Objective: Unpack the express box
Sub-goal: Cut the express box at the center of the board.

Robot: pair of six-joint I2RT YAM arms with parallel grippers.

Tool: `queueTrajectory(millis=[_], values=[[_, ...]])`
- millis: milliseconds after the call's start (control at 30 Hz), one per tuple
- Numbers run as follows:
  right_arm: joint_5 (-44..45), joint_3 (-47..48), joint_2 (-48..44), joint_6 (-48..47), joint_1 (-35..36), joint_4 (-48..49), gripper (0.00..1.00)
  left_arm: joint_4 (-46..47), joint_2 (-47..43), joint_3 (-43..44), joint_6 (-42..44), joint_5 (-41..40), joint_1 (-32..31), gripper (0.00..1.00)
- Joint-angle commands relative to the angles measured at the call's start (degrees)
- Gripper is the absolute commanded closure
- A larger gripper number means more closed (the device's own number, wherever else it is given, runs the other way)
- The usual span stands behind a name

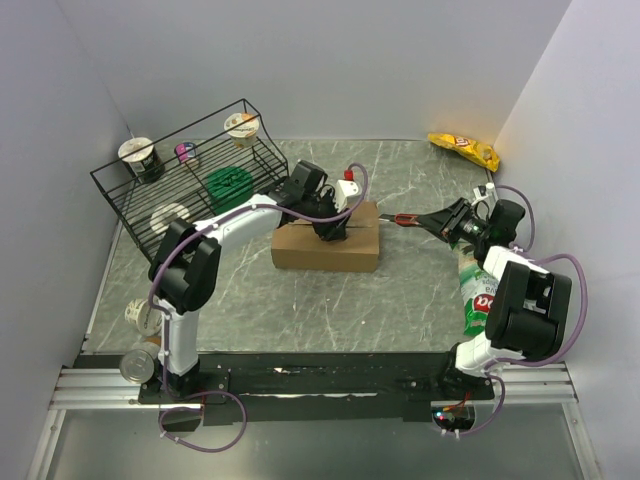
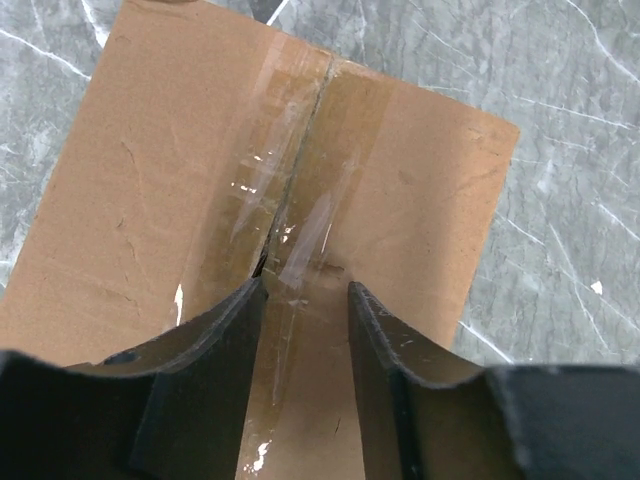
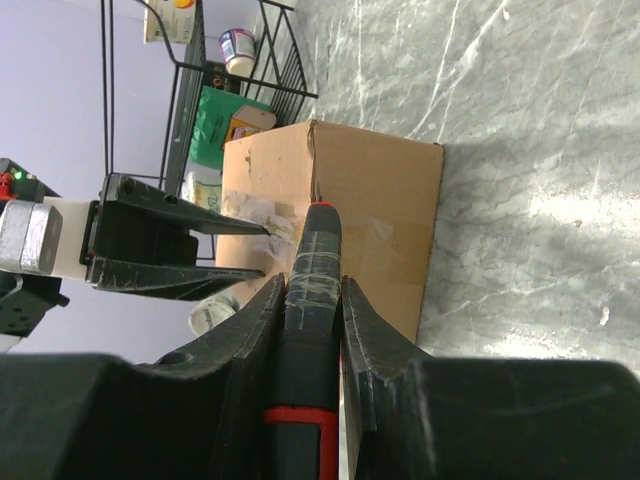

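The express box (image 1: 325, 255) is a plain brown carton lying mid-table, flaps down, with clear tape (image 2: 300, 180) along its centre seam. My left gripper (image 1: 330, 228) rests on the box top (image 2: 150, 180), open, its fingertips (image 2: 245, 310) straddling the taped seam with nothing between them. To the right of the box, my right gripper (image 1: 450, 220) is shut on a black-and-red cutter (image 1: 405, 217). The cutter (image 3: 315, 260) points at the box's end face (image 3: 380, 210); its tip lies near the upper edge. In the right wrist view the left gripper (image 3: 180, 245) shows beside the box top.
A black wire rack (image 1: 190, 185) holding cups and a green lid stands at the back left. A yellow snack bag (image 1: 465, 150) lies at the back right. A green packet (image 1: 478, 295) sits under my right arm. A can (image 1: 138, 367) and a cup (image 1: 140, 315) are near the left base.
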Motion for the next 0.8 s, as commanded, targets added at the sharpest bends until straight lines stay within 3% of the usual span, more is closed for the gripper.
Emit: queueTrajectory(millis=[0, 133, 233, 300, 467, 767], values=[[-5.22, -0.52, 0.56, -2.15, 1.21, -6.92, 1.0, -1.37, 0.97, 1.45, 0.94, -0.68, 0.45, 0.46], [-5.31, 0.71, 1.26, -2.15, 1.21, -7.44, 1.0, 0.63, -6.22, -1.17, 4.79, 11.52, 2.21, 0.27], [-5.4, 1.5, 1.79, -2.42, 1.21, -7.88, 1.0, -1.9, -11.25, -3.99, 15.32, 10.71, -0.15, 0.2], [-5.31, 1.76, 2.05, -2.42, 1.21, -7.62, 1.0, -2.88, -10.99, -4.87, 18.17, 9.28, -1.65, 0.19], [-4.79, 2.55, 2.84, -1.98, 1.21, -7.36, 1.0, 5.54, -8.98, -9.1, 17.38, 7.34, -3.94, 0.18], [-4.35, 4.93, 4.25, -1.45, 1.21, -6.92, 1.0, 4.58, -6.86, -9.88, 19.85, 9.02, -5.61, 0.2]])
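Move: The left fingers are on the taped seam of the express box, whose middle lies about 2 cm to the left, 1 cm ahead and 6 cm below that hand; the knife is some 18 cm to its right and 3 cm ahead, about level with it. From the right hand, which holds the knife, the box's middle lies about 29 cm left, 2 cm back and 9 cm down, with the green snack bag about 17 cm back, 9 cm right and 12 cm below. The left hand lifts off the seam and opens its fingers wide, hopping back over the box top some 6 cm in all, up about 4 cm and then down again by 3 cm, drifting right and turning about 20 degrees clockwise, until its spread fingers straddle the box's near long edge by the right-hand end, one over the top and one beyond the side. The right hand keeps its grip on the knife and eases only about 1 cm left and back, swinging a few degrees counter-clockwise so the blade stays pointed at the seam end of the box. ##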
